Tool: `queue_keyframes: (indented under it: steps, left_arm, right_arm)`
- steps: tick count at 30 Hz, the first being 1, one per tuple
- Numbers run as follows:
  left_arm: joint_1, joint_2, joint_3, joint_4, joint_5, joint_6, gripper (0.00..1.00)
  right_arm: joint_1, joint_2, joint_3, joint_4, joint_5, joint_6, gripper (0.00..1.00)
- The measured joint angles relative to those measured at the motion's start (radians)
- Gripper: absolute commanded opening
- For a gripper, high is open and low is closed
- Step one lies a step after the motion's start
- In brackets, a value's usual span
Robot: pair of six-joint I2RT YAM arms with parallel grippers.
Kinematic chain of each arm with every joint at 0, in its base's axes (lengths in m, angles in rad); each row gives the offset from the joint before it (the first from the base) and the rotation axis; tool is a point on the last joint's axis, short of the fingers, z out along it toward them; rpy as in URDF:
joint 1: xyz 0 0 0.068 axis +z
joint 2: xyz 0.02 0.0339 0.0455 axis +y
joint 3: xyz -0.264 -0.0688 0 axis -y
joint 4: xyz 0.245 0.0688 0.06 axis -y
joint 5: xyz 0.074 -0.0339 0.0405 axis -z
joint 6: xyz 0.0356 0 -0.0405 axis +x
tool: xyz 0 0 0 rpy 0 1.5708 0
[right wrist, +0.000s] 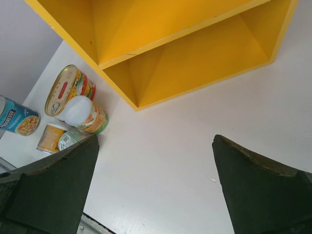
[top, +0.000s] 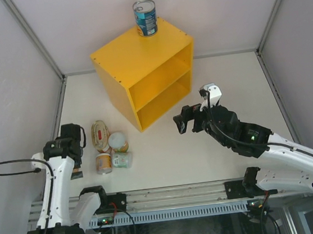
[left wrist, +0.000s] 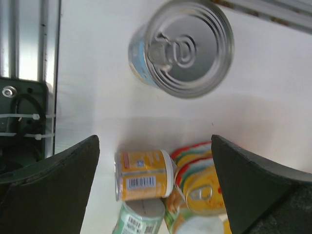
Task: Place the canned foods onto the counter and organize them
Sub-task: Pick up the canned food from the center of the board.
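Observation:
The yellow counter (top: 120, 59) stands at the back of the table, with one blue-labelled can (top: 145, 18) upright on its top. More canned foods cluster at the left: an oval tin (top: 99, 134), a pale-lidded can (top: 118, 140), a small yellow can (top: 103, 162) and a green one (top: 122, 159), both on their sides. My left gripper (left wrist: 154, 139) hovers open over them, near an upright silver-topped can (left wrist: 187, 48) with a blue label. My right gripper (top: 185, 119) is open and holds nothing in front of the counter's (right wrist: 161, 48) shelf openings.
Grey walls enclose the table on three sides. The metal rail (top: 171, 197) with both arm bases runs along the near edge. In the right wrist view the blue can (right wrist: 17, 119) stands left of the cluster, near that edge.

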Motion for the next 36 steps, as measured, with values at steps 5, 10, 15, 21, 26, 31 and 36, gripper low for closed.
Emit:
queue_keyframes:
  steps: [5, 10, 15, 21, 26, 31, 36]
  left_arm:
    - [0.158, 0.013, -0.034, 0.06, 0.003, 0.111, 1.0]
    - [0.279, 0.04, -0.034, 0.134, -0.003, 0.263, 1.0]
    - [0.32, 0.083, -0.034, 0.22, -0.035, 0.423, 1.0]
    - [0.32, 0.089, -0.038, 0.299, -0.039, 0.519, 1.0]
    - [0.321, 0.09, -0.071, 0.354, -0.043, 0.572, 1.0]
    - [0.321, 0.103, -0.08, 0.39, -0.042, 0.603, 1.0]
    - [0.321, 0.129, -0.08, 0.406, -0.041, 0.625, 1.0]
  right_arm:
    - [0.003, 0.019, 0.008, -0.005, -0.013, 0.008, 0.99]
    - [0.046, 0.052, 0.035, -0.016, -0.008, 0.016, 0.99]
    - [0.102, 0.06, 0.074, -0.037, 0.027, 0.022, 0.99]
    - [0.159, 0.076, 0.126, -0.064, 0.081, 0.024, 0.99]
    - [0.185, 0.084, 0.147, -0.082, 0.108, 0.024, 0.99]
    - [0.195, 0.084, 0.148, -0.094, 0.125, 0.023, 0.99]
    - [0.196, 0.084, 0.148, -0.094, 0.13, 0.019, 1.0]
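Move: The blue can stands about 9 cm to the left hand's left and 3 cm ahead, its middle some 10 cm below. The orange can lies about 5 cm to the hand's right and 2 cm ahead; the green jar is some 13 cm to the hand's right and 2 cm ahead, and the oval can 5 cm right and 11 cm ahead, all about 12 cm below the hand. From the right hand the blue can is some 51 cm left, 5 cm back and 22 cm below. The left hand, fingers wide open, swings about 7 cm to its left towards the blue can, first easing back a touch and then creeping forward and sinking some 2 cm until it hangs just above and beside the can's lid, while the wrist turns some 15 degrees so the fingers slant more to the left and less forward. The empty right hand, also open, shifts roughly 5 cm left, back and up in front of the yellow shelf and then stays there. ##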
